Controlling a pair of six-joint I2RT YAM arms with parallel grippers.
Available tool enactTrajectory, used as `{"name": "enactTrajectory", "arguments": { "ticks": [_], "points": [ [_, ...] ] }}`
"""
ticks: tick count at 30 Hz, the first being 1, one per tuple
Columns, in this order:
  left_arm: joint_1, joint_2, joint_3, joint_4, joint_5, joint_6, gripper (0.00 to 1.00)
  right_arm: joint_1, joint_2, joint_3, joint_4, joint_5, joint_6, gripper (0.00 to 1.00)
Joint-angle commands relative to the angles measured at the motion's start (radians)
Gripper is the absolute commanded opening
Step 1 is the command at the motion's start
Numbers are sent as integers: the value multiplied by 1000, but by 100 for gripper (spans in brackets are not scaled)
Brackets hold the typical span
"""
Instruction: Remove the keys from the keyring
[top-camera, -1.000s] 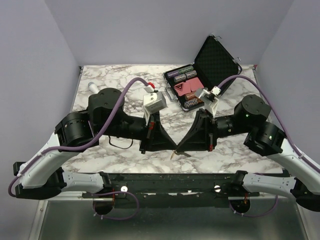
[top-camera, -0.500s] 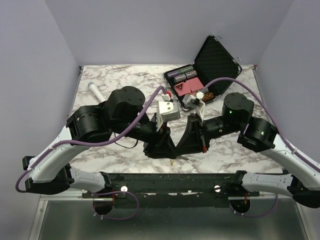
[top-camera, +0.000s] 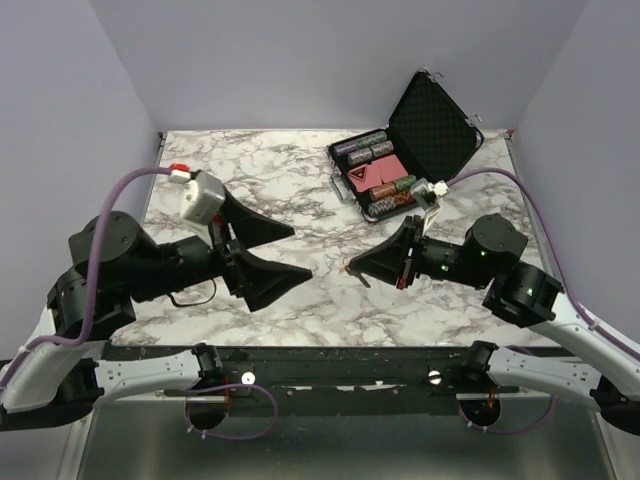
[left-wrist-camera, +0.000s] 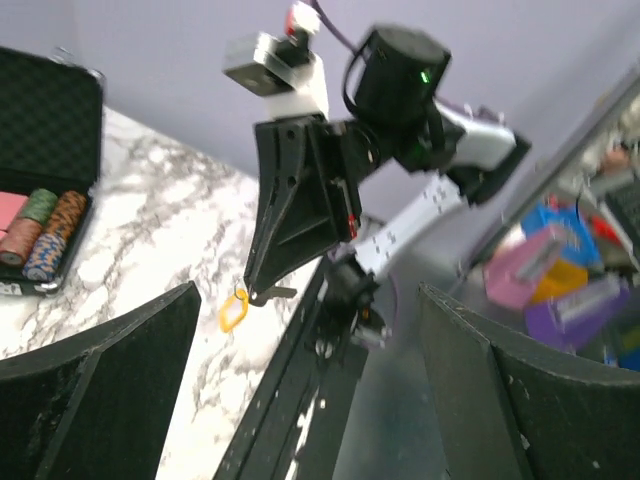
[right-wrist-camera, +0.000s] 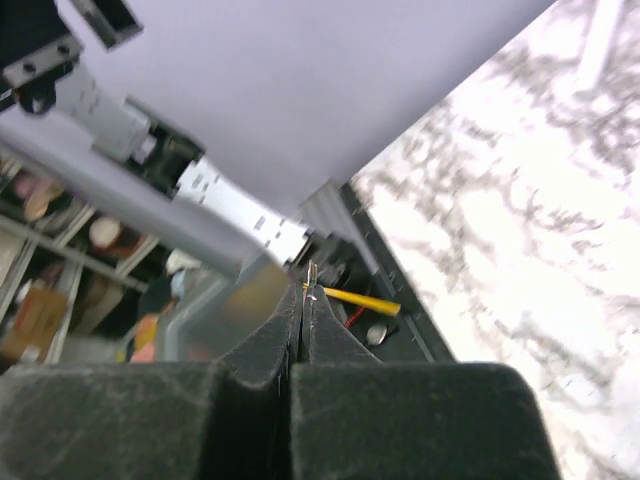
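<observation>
My right gripper (top-camera: 352, 268) is shut near the table's front middle. In the right wrist view its jaws (right-wrist-camera: 305, 300) pinch the keyring (right-wrist-camera: 312, 276), a thin metal loop sticking out of the tips. The key's yellow-orange head (right-wrist-camera: 362, 300) sits right beside the loop. In the left wrist view the right gripper (left-wrist-camera: 255, 290) is seen from in front, with the yellow key head (left-wrist-camera: 232, 309) hanging just below its tip above the marble. My left gripper (top-camera: 300, 251) is open and empty, a short way left of the right gripper. Its fingers (left-wrist-camera: 100, 390) frame the left wrist view.
An open black case (top-camera: 430, 120) with poker chips (top-camera: 385, 195) and a red card deck stands at the back right; it also shows in the left wrist view (left-wrist-camera: 45, 110). The table's black front rail (top-camera: 330, 355) runs below both grippers.
My left arm has swung back to the left and its gripper has opened, away from the right gripper it was touching. My right gripper has risen slightly and turned, still pinching the keyring.
</observation>
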Motion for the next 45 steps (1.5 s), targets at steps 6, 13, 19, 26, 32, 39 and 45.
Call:
{"name": "enactTrajectory", "arguments": {
  "ticks": [6,13,19,26,32,39,45],
  "points": [
    [82,-118,-158,125,-167,-148,99,-1,103,1,318,76,-33,1],
    [322,-85,-60,-9,73,-133,99,-76,288,159,329,-134,-13,1],
    [398,-43,34,-73,193,-70,94,-266,349,118,700,-555,236,1],
    [461,-89,-81,201,477,-200,77,-280,430,156,1119,-743,561,1],
    [462,-134,-212,408,440,-300,68,-280,434,95,1335,-677,707,1],
    [461,-109,-238,468,413,-317,54,-277,464,75,1396,-669,755,1],
    [458,-83,-244,495,396,-315,53,-277,455,81,1329,-660,706,1]
  ]
}}
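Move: Hanging at the right fingertips, the keyring is about 8 cm to the right of the open left hand, some 2 cm farther out and roughly 10 cm below it. From the right hand point, the keyring is straight ahead along the fingers, about 1 cm left and level in reach and height. The yellow tag hangs 2 cm forward, 1 cm left and 2 cm below that hand; the grey key sticks out 2 cm back and 2 cm to its right, 1 cm lower. Lifting the still-pinched keyring some 11 cm, the right hand first swings forward and left about 8 cm, then comes back as it rises, turning counter-clockwise and tipping its fingertips up, some 30 degrees each. The left hand, empty, sweeps forward and left, then partly back, ending a few centimetres higher with its fingertips tipped up while its wide-open fingers close to about half, facing the keyring without touching it. ##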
